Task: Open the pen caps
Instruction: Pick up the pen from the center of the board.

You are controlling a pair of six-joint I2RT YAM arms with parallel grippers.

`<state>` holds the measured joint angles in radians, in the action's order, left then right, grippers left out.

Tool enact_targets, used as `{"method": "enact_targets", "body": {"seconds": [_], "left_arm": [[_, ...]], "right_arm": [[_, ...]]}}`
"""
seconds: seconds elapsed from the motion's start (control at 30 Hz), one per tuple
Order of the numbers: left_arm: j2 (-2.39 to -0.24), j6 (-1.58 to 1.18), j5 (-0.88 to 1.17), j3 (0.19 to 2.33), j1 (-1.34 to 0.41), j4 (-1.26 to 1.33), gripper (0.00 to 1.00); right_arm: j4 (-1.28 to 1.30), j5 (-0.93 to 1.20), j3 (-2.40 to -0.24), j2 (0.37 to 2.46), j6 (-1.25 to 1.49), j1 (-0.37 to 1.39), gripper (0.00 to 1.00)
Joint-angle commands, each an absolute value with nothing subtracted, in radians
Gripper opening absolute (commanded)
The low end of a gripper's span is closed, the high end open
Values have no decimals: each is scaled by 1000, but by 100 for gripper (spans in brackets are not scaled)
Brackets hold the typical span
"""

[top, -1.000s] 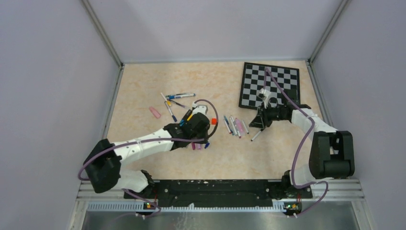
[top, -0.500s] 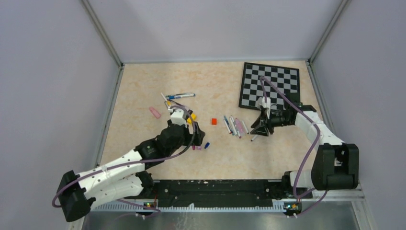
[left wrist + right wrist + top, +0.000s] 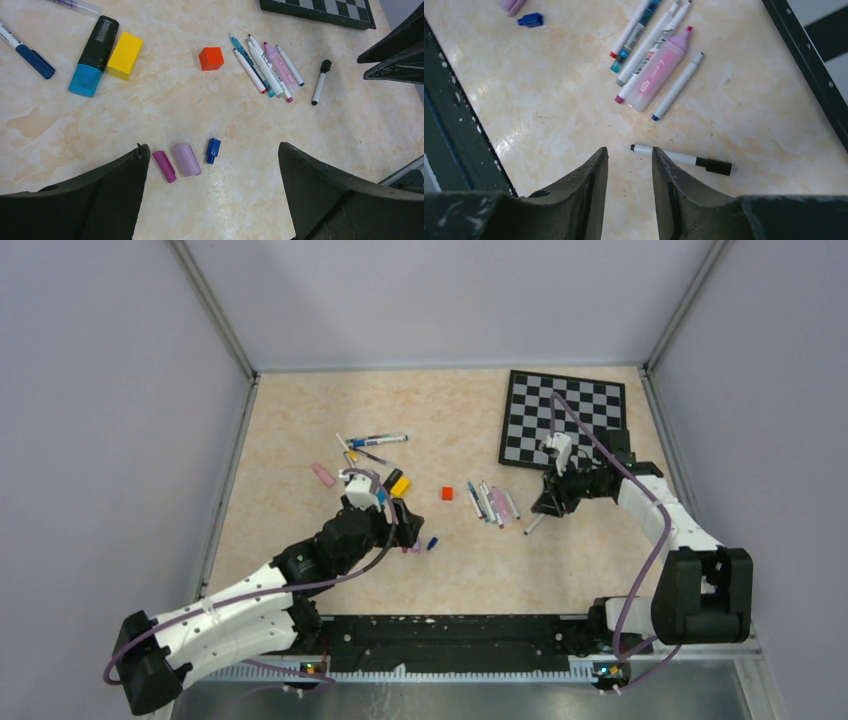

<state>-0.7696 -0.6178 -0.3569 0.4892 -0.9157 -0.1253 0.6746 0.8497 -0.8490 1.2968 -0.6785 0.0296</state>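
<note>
Three loose pen caps lie on the table under my left gripper [image 3: 212,149]: a magenta one [image 3: 164,166], a lilac one [image 3: 186,159] and a blue one [image 3: 213,150]. That gripper is wide open and holds nothing. A row of pens [image 3: 265,67] lies beyond the caps, also seen as pens [image 3: 651,55] in the right wrist view. A white pen with a black cap [image 3: 674,156] lies alone, its tip just past my right gripper [image 3: 629,150]. The right gripper is narrowly open and empty. From above, the left gripper [image 3: 403,520] and right gripper [image 3: 548,505] flank the pens [image 3: 490,502].
A red cube [image 3: 211,58], a yellow block [image 3: 125,55] and a black and blue highlighter [image 3: 94,55] lie left of the pen row. More pens [image 3: 375,441] and a pink piece [image 3: 322,474] sit at the back left. A chessboard [image 3: 565,415] lies at the back right.
My left gripper has opened wide and risen higher above the caps. The right gripper has shifted a little and opened slightly beside the black-capped pen.
</note>
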Motion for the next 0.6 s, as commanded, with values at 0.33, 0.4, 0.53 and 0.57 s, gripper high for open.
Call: {"method": "enact_targets", "body": {"seconds": [0.33, 0.4, 0.53, 0.57], "left_arm": [[-764, -621, -367, 470, -909, -55, 99], [-766, -621, -368, 469, -907, -54, 99], [-774, -625, -369, 471, -907, -50, 99], [-776, -627, -368, 471, -907, -48, 99]], "right_arm": [[223, 435, -622, 1235, 245, 25, 39], [196, 409, -590, 1236, 287, 26, 38], [189, 311, -589, 1263, 287, 66, 35], [193, 282, -594, 1271, 284, 79, 35]]}}
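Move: The black-capped pen lies about 4 cm ahead of the right hand, 2 cm to its right and some 10 cm below. The thin pen with the blue end is roughly 7 cm ahead and 4 cm left of that hand, the pink highlighter beside it 8 cm ahead and 6 cm left. The orange cube sits about 10 cm ahead and 18 cm left. From the left hand, the black-capped pen is some 26 cm right, 4 cm ahead and 15 cm below. Still touching nothing that can be seen, the right hand heads down to the black-capped pen, sinking about 6 or 7 cm while easing some 3 cm to the right. As it comes down the wrist swings clockwise by some 45 degrees and the fingers tip more steeply towards the table, staying partly open. ##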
